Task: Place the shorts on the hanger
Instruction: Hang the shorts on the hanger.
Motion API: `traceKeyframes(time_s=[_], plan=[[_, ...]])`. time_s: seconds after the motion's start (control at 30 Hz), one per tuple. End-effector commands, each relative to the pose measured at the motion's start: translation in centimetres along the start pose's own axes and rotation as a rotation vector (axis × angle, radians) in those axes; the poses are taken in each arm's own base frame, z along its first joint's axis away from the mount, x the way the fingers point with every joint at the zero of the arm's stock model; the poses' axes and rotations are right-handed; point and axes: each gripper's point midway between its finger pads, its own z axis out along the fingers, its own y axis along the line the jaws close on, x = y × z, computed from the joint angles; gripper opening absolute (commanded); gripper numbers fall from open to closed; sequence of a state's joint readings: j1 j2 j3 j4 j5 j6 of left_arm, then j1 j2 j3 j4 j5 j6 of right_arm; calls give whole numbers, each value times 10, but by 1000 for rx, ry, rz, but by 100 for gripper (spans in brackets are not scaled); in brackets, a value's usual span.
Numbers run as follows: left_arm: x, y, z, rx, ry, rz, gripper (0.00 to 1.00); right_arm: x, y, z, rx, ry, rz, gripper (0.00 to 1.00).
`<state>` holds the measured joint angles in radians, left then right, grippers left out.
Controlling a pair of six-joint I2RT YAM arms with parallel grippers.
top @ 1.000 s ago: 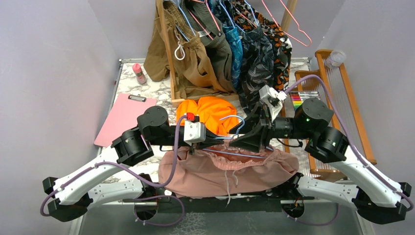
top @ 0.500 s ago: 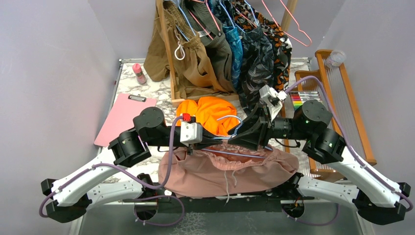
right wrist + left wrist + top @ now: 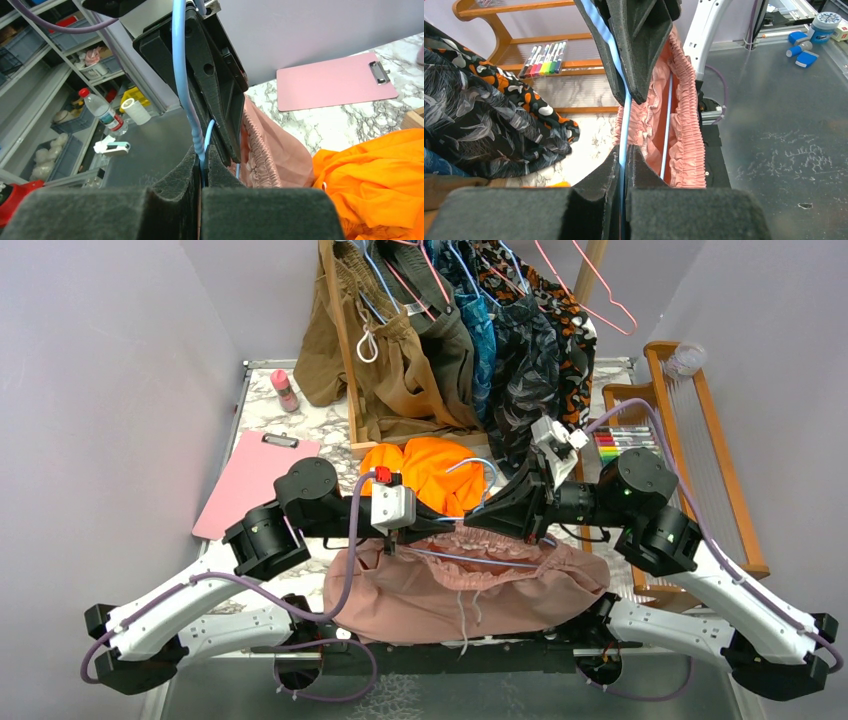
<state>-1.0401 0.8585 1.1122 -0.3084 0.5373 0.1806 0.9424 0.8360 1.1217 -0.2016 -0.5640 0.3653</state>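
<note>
The dusty pink shorts (image 3: 470, 590) hang at the table's near edge, with the waistband gathered upward. The light blue hanger (image 3: 478, 468) stands over them, and its lower bar (image 3: 667, 125) runs inside the open waistband (image 3: 686, 130). My left gripper (image 3: 452, 527) is shut on the hanger wire (image 3: 625, 112), seen pinched between its pads in the left wrist view (image 3: 624, 150). My right gripper (image 3: 480, 522) meets it tip to tip from the right. It is shut on the same wire near the twisted neck (image 3: 201, 152). The shorts (image 3: 272, 150) hang just below both jaws.
Bright orange shorts (image 3: 430, 475) lie just behind the grippers. A wooden rack of hung clothes (image 3: 450, 330) fills the back, with a pink wire hanger (image 3: 590, 285) above. A pink clipboard (image 3: 255, 480) and a small pink bottle (image 3: 286, 390) sit left. Markers (image 3: 620, 440) and a wooden frame (image 3: 715, 440) sit right.
My right gripper has closed onto the hanger wire. The hanger hook has shifted slightly, and the left arm has stayed almost still.
</note>
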Motion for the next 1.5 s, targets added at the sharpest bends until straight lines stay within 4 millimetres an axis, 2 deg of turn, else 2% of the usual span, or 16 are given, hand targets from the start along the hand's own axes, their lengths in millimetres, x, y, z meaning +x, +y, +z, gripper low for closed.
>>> traceKeyframes(time_s=[0.0, 0.03, 0.13, 0.2, 0.33, 0.5, 0.57, 0.63, 0.73, 0.93, 1.07, 1.13, 1.17, 1.3, 1.37, 1.47], plan=[[-25, 3, 1, -6, -82, 53, 0, -10, 2, -1, 0, -44, -30, 1], [-26, 4, 0, -17, -84, 53, 0, -11, 2, -2, 4, -43, -36, 1], [-41, 13, -9, -84, -102, 60, 64, -21, 2, -7, 33, -31, -85, 1], [-66, 18, -25, -143, -146, 99, 87, -38, 4, -14, 72, -32, -144, 1], [-145, 16, -78, -250, -315, 238, 94, -80, 18, -22, 84, -26, -255, 1], [-246, -16, -148, -266, -579, 426, 94, -181, 115, -39, -223, -161, -412, 1], [-271, -29, -167, -251, -650, 474, 94, -204, 141, -48, -302, -218, -457, 1], [-286, -38, -181, -243, -694, 503, 94, -211, 146, -51, -314, -239, -479, 1], [-293, -43, -192, -251, -720, 515, 94, -190, 118, -34, -243, -186, -440, 1], [-276, -37, -196, -303, -695, 493, 94, -107, 39, 1, -61, 1, -299, 1], [-262, -29, -187, -318, -638, 476, 95, -88, 11, 7, 36, 57, -269, 1], [-256, -24, -182, -328, -616, 472, 95, -105, 14, 5, 57, 30, -297, 1], [-254, -22, -180, -335, -609, 472, 95, -124, 24, 2, 41, -9, -326, 1], [-254, -15, -176, -360, -611, 475, 95, -226, 115, -34, -169, -293, -502, 1], [-256, -16, -175, -351, -618, 468, 95, -247, 141, -50, -228, -367, -554, 1], [-256, -18, -175, -337, -616, 459, 95, -243, 133, -46, -202, -348, -553, 1]])
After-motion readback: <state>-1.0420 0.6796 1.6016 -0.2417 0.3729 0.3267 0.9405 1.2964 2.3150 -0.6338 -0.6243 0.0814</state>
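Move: The pink shorts, their waistband around the blue hanger, have their middle about 8 cm back of both closed hands and 13 to 14 cm below them; that is 4 cm to the left hand's right and 3 cm to the right hand's left. From the left hand the hanger's middle is about 5 cm right, 2 cm back and 2 cm down. The orange cloth lies on the table some 28 cm ahead of that hand, 8 cm left and 27 cm below. The hanger with the shorts is left to the right hand, which keeps it pinched near the neck and shakes it: up about 24 cm and slightly back and right, down about 18 cm and forward, then up sharply again, hand tilting up to 30 degrees. The left fingers open wide and release the hanger; that hand swings up about 30 cm, left and back, then settles slightly down and right. ##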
